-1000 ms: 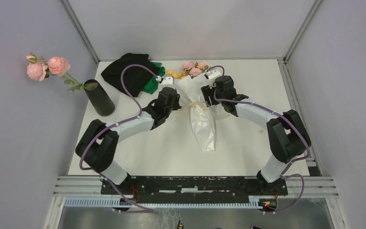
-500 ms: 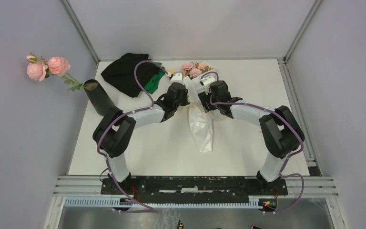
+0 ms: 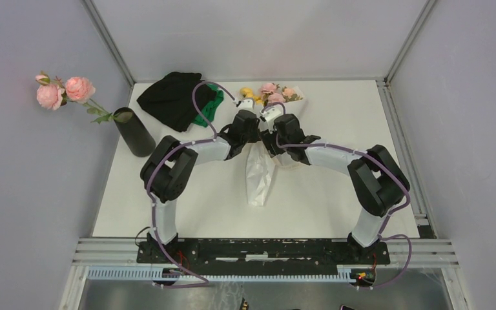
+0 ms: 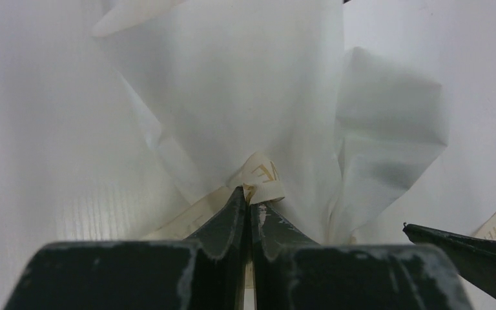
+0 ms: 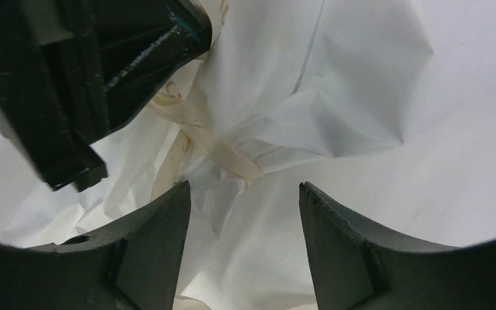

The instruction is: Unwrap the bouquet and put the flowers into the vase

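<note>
The bouquet lies mid-table: its pink and yellow flowers (image 3: pixel 272 92) point to the back, and its white paper (image 3: pixel 257 182) tapers toward me. My left gripper (image 3: pixel 250 134) (image 4: pixel 248 192) is shut on a loop of the cream ribbon (image 4: pixel 262 175) at the bouquet's waist. My right gripper (image 3: pixel 270 135) (image 5: pixel 244 189) hangs open just over the paper (image 5: pixel 336 110), with the ribbon knot (image 5: pixel 227 154) right in front of its fingertips. The left gripper's black body (image 5: pixel 97 71) fills the right wrist view's upper left. The black vase (image 3: pixel 134 132) stands at the left edge.
A stem of pink roses (image 3: pixel 63 90) sticks out of the vase to the left. A black-and-green cloth heap (image 3: pixel 175 100) lies at the back left, close to the left arm's cable. Grey walls close in the white table (image 3: pixel 336 200).
Both grippers have closed in on each other at the bouquet's waist. The bouquet has turned: its flowers shifted right and back, its paper tail swung left.
</note>
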You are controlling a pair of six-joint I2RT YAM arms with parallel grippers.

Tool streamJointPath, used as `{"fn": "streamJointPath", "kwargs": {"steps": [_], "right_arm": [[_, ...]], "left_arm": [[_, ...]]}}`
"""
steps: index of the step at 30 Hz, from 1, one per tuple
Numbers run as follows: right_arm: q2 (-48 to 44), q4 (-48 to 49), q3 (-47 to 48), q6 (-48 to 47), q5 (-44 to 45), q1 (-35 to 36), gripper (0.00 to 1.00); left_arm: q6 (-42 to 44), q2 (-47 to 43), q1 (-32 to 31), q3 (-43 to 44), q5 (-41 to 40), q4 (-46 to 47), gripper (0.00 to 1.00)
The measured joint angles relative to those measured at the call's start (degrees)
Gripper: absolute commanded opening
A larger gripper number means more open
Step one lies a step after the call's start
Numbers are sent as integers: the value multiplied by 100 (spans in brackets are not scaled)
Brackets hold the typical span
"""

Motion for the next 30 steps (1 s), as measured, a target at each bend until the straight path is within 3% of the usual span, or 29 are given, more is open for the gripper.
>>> {"fn": "streamJointPath", "kwargs": {"steps": [6,10,14,16,23,30], "right_arm": [[79,85,2,-2,-7,66,65],[466,157,101,-4,-7,76,40],[695,146,278,9,35,109,8],[717,116,341,-7,66,107,1],[605,17,367,11,208,105,0],[-136,-87,229,9,461,90,0]], "left_arm": [[-7,225,57,26,177,-4,9],[-7,229,81,17,299,52,9],[-7,223,81,-98,341,175,9],[-7,210,85,-149,343,212,9],[-9,146,92,-293,345,350,8],[-13,-474,92,-765,275,354,9]]}}
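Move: The ribbon strand at the bouquet's tied neck, which the right hand's open fingers are about to shut on, lies some 3 cm below that hand, about 1 cm ahead and 1 cm to its left. From the right hand the pink flowers are roughly 16 cm ahead and level sideways, the yellow ones 16 cm ahead and 6 cm left, the paper tail 12 cm back and 3 cm left. The strand lies about 4 cm back, 3 cm right and 3 cm below the left hand, which already grips a ribbon end. The right hand sinks about 3 cm with a slight reach forward and left onto the ribbon at the bouquet's neck, shuts its wide-open fingers on the strand while low, then lifts it about 5 cm, easing a centimetre or so back to the right. The left hand keeps its ribbon end pinched throughout, dipping about 2 cm and waiting low during that grasp, then draws back and left and rises about 2 cm, so the two hands pull apart on the ribbon. ##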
